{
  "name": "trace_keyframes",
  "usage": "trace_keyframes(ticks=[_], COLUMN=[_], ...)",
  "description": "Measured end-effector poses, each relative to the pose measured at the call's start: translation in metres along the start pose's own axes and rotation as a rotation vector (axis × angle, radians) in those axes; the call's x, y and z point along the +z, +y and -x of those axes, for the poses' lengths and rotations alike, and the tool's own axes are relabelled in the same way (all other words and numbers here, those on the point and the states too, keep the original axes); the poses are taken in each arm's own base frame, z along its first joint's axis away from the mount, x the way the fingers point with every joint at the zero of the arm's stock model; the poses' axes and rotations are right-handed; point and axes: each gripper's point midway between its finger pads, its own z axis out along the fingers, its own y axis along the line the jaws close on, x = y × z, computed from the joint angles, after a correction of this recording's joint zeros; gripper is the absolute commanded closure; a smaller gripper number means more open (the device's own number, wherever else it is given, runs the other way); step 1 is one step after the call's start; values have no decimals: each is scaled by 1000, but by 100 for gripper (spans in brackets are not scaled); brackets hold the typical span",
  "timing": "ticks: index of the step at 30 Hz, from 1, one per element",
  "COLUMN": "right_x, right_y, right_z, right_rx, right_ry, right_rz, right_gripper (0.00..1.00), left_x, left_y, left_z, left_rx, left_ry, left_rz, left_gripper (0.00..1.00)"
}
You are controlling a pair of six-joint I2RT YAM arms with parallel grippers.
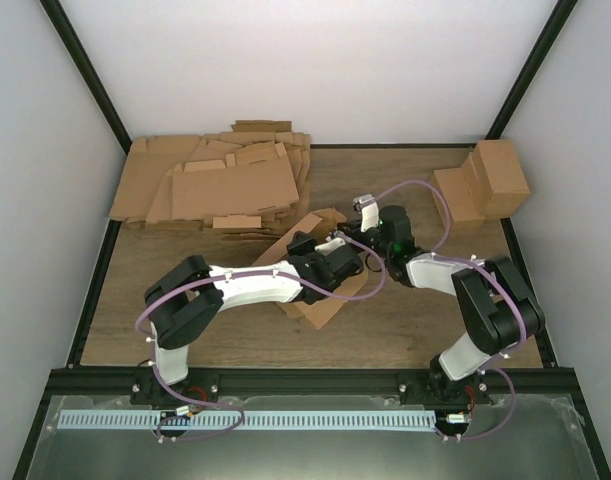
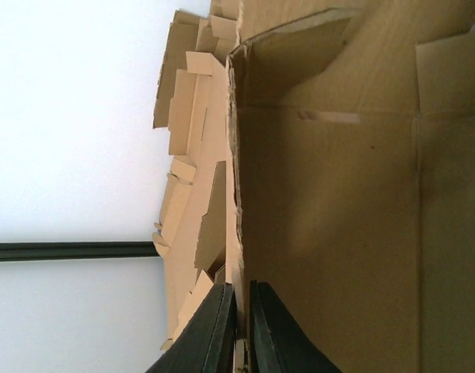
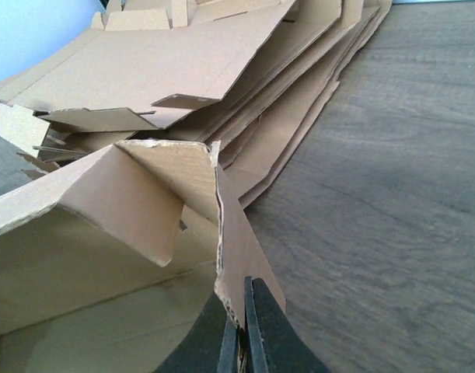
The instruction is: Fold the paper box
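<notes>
The paper box lies half-formed on the middle of the table, largely hidden under both wrists in the top view. My left gripper reaches in from the left. In the left wrist view this gripper is shut on the thin edge of a raised wall of the box. My right gripper comes in from the right, and in the right wrist view that gripper is shut on another upright wall of the box, just below a bent-in flap.
A heap of flat cardboard sheets lies at the back left, close behind the box, and it shows as a stack in the right wrist view. Folded cardboard cuboids stand at the back right. Black frame rails border the wooden table.
</notes>
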Motion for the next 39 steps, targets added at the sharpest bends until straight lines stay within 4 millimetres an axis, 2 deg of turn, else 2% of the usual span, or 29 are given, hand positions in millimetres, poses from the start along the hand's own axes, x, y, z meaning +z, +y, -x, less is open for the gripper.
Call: trace_keyframes(ticks=[4,12,22,29,34,39], right_x=[-2,-8,-7,-6,-17,-29], right_y=[6,5,9,10,13,18], right_z=[-6,-14,-47,-49,-51,-62], right_rx=[25,91,158,177,193,189], right_ry=[18,32,75,80,71,73], right_rz=[3,-24,-42,-40,-40,-40], right_gripper=[99,99,99,99,99,99], left_x=[-2,-4,-14,-16,-19,-21], left_y=[2,1,-10,-16,-23,-28], left_z=[1,2,1,-1,-6,-10], left_rx=[-5,-7,7,-2,-11,2], left_ry=[-5,-10,-24,-25,-26,-25], left_rz=[-1,-4,-21,-28,-34,-40], left_gripper=[92,91,91,91,91,91])
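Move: Both hands already grip upright cardboard edges of the half-folded paper box. Its middle lies about 6 cm back, 3 cm to the right and 8 cm below the left hand, and roughly 9 cm back, 5 cm to the left and 7 cm below the right hand. The stack of flat sheets is some 16 cm ahead and 18 cm left of the left hand, 12 cm lower; the brown cartons stand about 12 cm ahead and 33 cm right of the right hand. With their holds on two edges of the box kept, both hands take it back towards the robot's bases and lower it, away from the sheet stack. The right hand leads, going about 6 cm back and nearly 4 down while its fingers tip down some 10 degrees; the left hardly stirs at first, then follows about 3 cm back and 2 down. ##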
